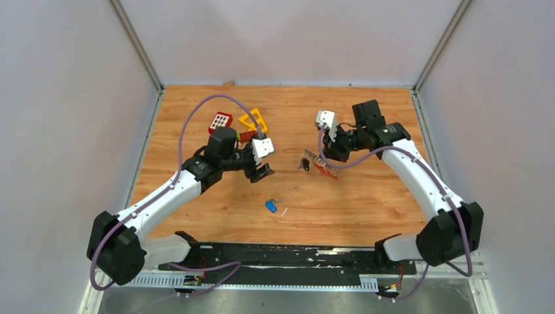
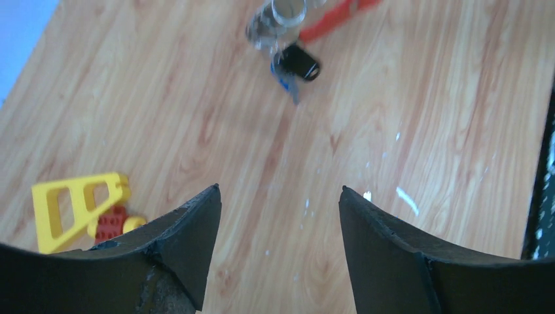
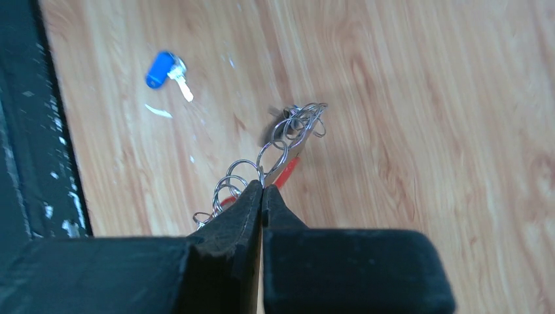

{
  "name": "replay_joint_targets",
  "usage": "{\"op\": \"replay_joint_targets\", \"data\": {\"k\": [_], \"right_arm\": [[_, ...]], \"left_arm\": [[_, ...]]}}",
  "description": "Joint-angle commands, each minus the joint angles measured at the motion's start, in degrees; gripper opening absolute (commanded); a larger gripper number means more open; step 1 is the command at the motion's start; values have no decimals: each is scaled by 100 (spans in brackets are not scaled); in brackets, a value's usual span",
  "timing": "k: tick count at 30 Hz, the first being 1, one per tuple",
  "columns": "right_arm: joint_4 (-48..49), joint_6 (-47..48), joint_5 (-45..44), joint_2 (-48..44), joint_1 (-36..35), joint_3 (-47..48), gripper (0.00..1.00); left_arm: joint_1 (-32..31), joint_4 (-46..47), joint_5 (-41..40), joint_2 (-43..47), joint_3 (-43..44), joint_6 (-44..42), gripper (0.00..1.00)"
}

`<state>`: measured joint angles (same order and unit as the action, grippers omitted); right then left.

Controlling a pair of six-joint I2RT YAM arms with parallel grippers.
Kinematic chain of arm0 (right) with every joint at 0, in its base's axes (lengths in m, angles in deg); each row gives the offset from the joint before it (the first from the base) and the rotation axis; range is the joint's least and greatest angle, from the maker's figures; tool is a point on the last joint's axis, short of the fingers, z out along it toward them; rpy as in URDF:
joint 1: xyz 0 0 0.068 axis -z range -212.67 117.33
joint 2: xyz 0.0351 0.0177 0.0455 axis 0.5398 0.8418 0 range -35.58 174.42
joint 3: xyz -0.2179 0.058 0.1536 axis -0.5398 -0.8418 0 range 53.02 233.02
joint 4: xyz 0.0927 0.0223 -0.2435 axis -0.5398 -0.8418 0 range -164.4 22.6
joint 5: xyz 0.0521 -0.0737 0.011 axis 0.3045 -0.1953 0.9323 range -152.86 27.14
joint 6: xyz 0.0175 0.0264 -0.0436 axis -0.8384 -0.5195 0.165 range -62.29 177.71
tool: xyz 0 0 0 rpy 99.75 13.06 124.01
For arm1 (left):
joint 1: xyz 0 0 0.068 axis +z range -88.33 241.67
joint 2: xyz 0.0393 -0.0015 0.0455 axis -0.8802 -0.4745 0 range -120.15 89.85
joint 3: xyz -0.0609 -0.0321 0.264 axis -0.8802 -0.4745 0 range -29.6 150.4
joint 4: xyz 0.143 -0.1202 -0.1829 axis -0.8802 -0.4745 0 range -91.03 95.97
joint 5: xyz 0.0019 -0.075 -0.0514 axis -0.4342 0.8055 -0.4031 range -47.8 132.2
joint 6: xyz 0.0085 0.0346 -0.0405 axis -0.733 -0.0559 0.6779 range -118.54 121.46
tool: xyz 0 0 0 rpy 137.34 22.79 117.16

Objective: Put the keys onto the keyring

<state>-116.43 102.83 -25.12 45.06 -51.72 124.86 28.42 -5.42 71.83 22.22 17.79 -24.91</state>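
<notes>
A loose key (image 1: 271, 207) with a blue head lies on the wood at the front centre, also seen as the key (image 3: 161, 69) in the right wrist view. The keyring (image 1: 325, 169) is a red clip with a chain of silver rings (image 3: 288, 134). A black-headed key (image 1: 304, 163) hangs at its left end. My right gripper (image 3: 263, 186) is shut on one of the rings, with the red clip (image 3: 286, 171) just beyond its tips. My left gripper (image 2: 279, 188) hangs open over bare wood, left of the keyring (image 2: 330, 18). Nothing is between its fingers.
A red block with white buttons (image 1: 220, 122) and a yellow triangular frame (image 1: 254, 120) sit at the back left, behind the left arm. The yellow frame (image 2: 78, 206) shows beside the left finger. A black rail (image 1: 294, 255) runs along the near edge.
</notes>
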Motion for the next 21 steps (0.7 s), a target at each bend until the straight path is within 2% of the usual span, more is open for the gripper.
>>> {"op": "replay_joint_targets", "data": {"k": [1,5,9,17,21], "right_arm": [[727,-667,1124,-631,-252,159,0],[1208,-1082,1440,-909,-558,77,0],[1448,-1180,1809,-902,-757,-20,0],[2515,-1614,2014,-1044,-1035,-686,0],[2865,-1767,2038,-1187,-1081,-934,0]], "left_arm": [[-7,726,775,-8,537,956,72],[-7,1002,1151,-16,904,1412,65],[-10,1113,1354,4,1072,1488,60],[-39,1599,2143,-145,947,1545,43],[-103,1739,2407,-136,756,1541,38]]}}
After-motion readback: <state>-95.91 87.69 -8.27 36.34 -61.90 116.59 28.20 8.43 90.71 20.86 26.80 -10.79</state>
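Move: The keyring, already up in the right gripper, has its middle some 17 cm to the left hand's right, level with it fore and aft, and about 3 cm lower; its black-tagged near end is only some 11 cm to the right and 4 cm lower. The blue-tagged key lies on the table about 8 cm back from the left hand, straight sideways-level with it, 16 cm down. From the right hand, the waiting left gripper is about 18 cm left, 1 cm back, level in height. Bring both hands together over the middle of the table. Raise the left gripper about 12 cm while easing it right towards the keyring, tip its fingers up to near level and narrow them from wide to under half open. Keep the right fingers shut on the keyring and carry it left and back about 10 cm, first rising, then sinking slightly, tilting the fingertips up some 20 degrees. ##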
